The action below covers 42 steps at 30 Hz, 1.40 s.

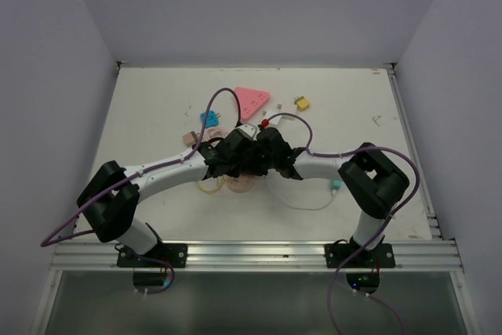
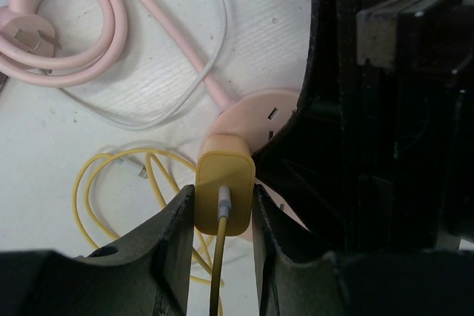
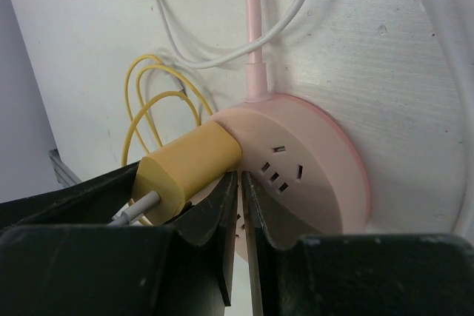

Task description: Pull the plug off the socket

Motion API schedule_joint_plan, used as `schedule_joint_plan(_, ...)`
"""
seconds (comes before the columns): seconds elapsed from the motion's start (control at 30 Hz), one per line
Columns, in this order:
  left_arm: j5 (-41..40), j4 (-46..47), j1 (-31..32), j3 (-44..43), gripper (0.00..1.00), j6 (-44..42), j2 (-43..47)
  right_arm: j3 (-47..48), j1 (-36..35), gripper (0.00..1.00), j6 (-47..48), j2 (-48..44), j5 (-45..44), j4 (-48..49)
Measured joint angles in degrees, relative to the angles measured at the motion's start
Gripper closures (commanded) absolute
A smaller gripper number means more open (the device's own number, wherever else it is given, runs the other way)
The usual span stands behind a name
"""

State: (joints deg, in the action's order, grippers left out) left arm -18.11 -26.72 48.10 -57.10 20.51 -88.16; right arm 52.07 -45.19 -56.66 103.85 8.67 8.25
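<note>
The yellow plug (image 2: 224,186) sits plugged into the top face of the round pink socket (image 2: 255,112), with its yellow cable running back between my fingers. My left gripper (image 2: 224,201) is shut on the plug, one finger against each side. In the right wrist view the plug (image 3: 189,168) sticks out to the left of the socket (image 3: 311,168). My right gripper (image 3: 242,183) is shut with nothing between its fingers, and its tips rest on the socket's top face beside the plug. From above, both grippers (image 1: 235,156) (image 1: 271,154) meet over the socket (image 1: 243,184).
The socket's pink cord lies coiled (image 2: 67,27) beside a white cable (image 2: 185,101) and loops of yellow cable (image 2: 111,183). Further back lie a pink triangular power strip (image 1: 252,100), a blue adapter (image 1: 210,118) and a yellow adapter (image 1: 301,103). A raised rail (image 1: 412,147) edges the table's right side.
</note>
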Motion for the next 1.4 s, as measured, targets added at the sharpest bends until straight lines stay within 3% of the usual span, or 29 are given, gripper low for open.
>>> schedule_joint_plan(0.3, -1.9, -1.9, 0.1, -0.5, 1.0, 2.9, 0.1, 1.6, -0.6, 0.84, -1.0, 0.9, -0.6, -1.9)
schedule_joint_plan(0.47, 0.6, -2.7, -3.1, -0.7, 1.0, 4.5, 0.7, 2.4, -0.7, 0.83, -1.3, 1.6, -0.7, -1.9)
schedule_joint_plan(0.73, 1.2, 0.8, -6.0, -9.9, 1.0, 5.9, 6.2, 3.3, -0.8, 0.83, -1.5, 2.4, -0.6, -2.0)
schedule_joint_plan(0.9, 1.0, 0.9, -7.0, -10.6, 1.0, 5.9, 7.2, 3.1, -0.8, 0.82, -1.5, 2.3, -0.5, -1.6)
schedule_joint_plan(1.07, 0.4, 0.5, -13.7, -6.9, 1.0, 5.8, 9.6, 1.3, -0.4, 0.8, -2.3, 1.9, -0.4, 1.3)
schedule_joint_plan(1.4, 3.2, 4.5, -33.4, 6.8, 1.0, 8.1, 16.9, -0.2, 0.3, 0.79, -3.1, 1.9, 1.3, 4.3)
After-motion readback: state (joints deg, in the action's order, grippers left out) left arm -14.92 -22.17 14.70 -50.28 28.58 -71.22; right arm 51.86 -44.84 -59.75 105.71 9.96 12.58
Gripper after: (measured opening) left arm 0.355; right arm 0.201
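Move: The left hand already grips the yellow plug, still seated in the round pink socket, whose middle is about 1 cm back, 2 cm right and 4 cm below. Clear table to carry it over lies some 7 cm ahead and 17 cm left; the brown-pink adapter is about 10 cm ahead and 13 cm left, the coiled pink cord 10 cm ahead and 6 cm left. From the right hand, the socket's middle is about 2 cm back, level sideways, 2 cm down. Right fingers braced on the socket, the left hand pulls the plug up 12 cm, then swings 18 left. ##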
